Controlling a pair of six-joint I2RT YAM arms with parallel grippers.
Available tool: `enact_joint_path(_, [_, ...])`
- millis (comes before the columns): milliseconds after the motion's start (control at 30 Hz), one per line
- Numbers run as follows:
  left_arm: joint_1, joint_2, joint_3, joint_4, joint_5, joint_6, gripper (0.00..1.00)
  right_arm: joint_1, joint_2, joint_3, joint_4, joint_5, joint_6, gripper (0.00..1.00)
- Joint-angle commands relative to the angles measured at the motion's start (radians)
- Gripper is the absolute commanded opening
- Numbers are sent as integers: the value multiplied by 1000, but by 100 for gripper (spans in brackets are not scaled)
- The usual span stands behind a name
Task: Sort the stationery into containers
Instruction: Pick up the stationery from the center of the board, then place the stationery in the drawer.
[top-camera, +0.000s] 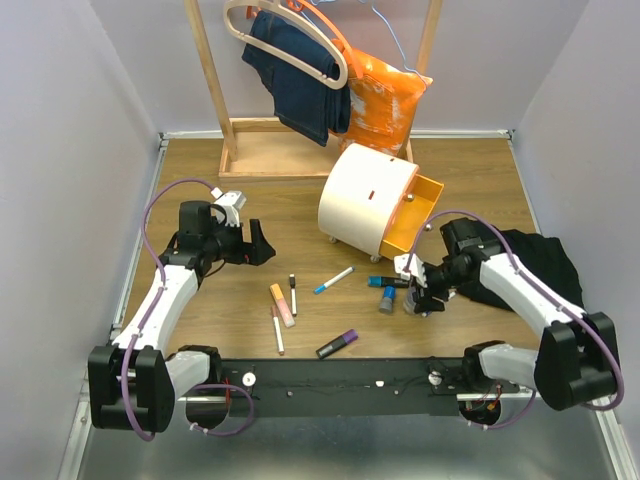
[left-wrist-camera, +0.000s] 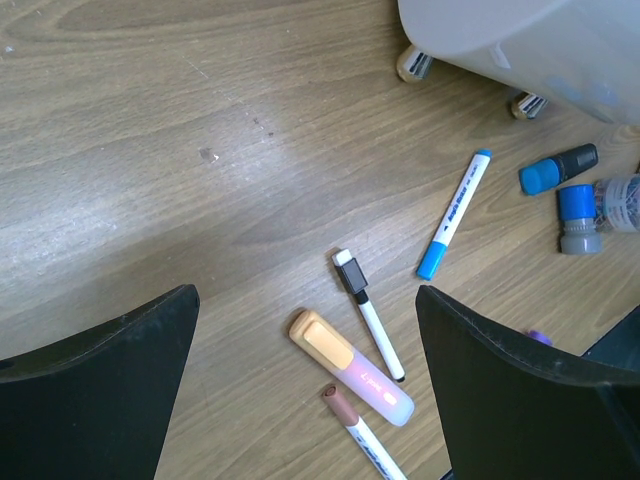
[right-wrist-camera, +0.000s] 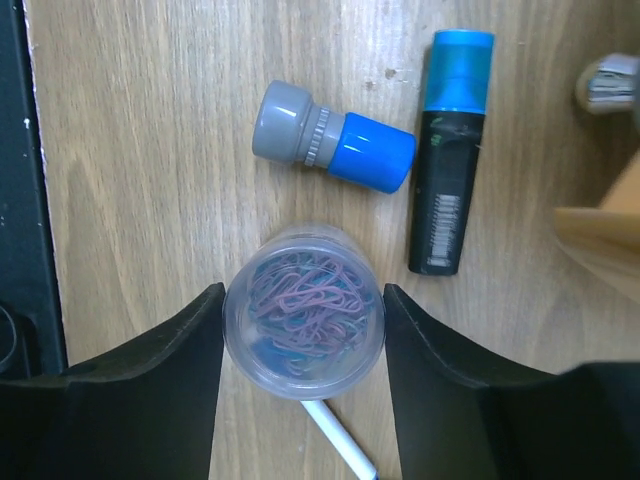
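Observation:
My right gripper (right-wrist-camera: 303, 330) is shut on a clear round tub (right-wrist-camera: 303, 312) of coloured paper clips, with a finger touching each side of it as it stands on the table. A slim white pen (right-wrist-camera: 338, 440) pokes out from under the tub. Just beyond lie a grey-and-blue capped item (right-wrist-camera: 333, 140) and a black marker with a blue cap (right-wrist-camera: 448, 150). The cream cabinet (top-camera: 365, 195) stands upright, its orange drawer (top-camera: 420, 215) pulled out. My left gripper (left-wrist-camera: 305, 380) hangs open above an orange-pink highlighter (left-wrist-camera: 352, 367), a black-capped pen (left-wrist-camera: 368, 314) and a brown-capped pen (left-wrist-camera: 360, 432).
A blue-capped white pen (top-camera: 333, 280) and a purple marker (top-camera: 338, 344) lie mid-table. A dark cloth (top-camera: 530, 265) sits under my right arm. At the back stands a wooden clothes rack (top-camera: 215, 90) with hanging jeans and an orange bag (top-camera: 385, 100).

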Motion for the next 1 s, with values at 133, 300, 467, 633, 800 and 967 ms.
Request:
enact_joint_path(133, [8, -35, -18, 52, 29, -42, 99, 6, -237, 162, -207, -14, 59, 48])
enact_joint_path(300, [9, -50, -18, 75, 38, -61, 99, 6, -295, 320, -233, -15, 185, 46])
enact_joint_path(467, [9, -53, -19, 103, 63, -82, 99, 6, -273, 427, -155, 29, 349, 45])
enact_joint_path(633, [8, -59, -28, 120, 75, -107, 99, 6, -207, 478, -19, 38, 505, 45])
enact_joint_path(800, [9, -88, -37, 94, 72, -96, 99, 6, -151, 518, 77, 43, 574, 44])
enact_joint_path(967, [9, -122, -61, 78, 71, -95, 99, 6, -111, 522, 143, 51, 605, 44])
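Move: Roughly 16 cm ahead of the right hand, already shut on the jar of paper clips, and 1 cm to its left lies the open drawer, a couple of centimetres higher. The white cabinet is 10 cm left of the drawer and 3 cm farther out. The grey-blue bottle sits level with the hand, 6 cm left; the black-blue marker 4 cm ahead and 6 cm left. From the left hand, the drawer is about 33 cm right, 8 cm ahead and 6 cm lower. Keeping its pinch on the clip jar, the right hand lifts it fast and nearly straight up off the table for some 16 cm, then carries it mainly forward about 6 cm while still climbing a little, narrowing the level gap to the open drawer. Its down-left-pointing fingers tip up and swing clockwise about 20 degrees towards forward. The open left hand rises slightly. ##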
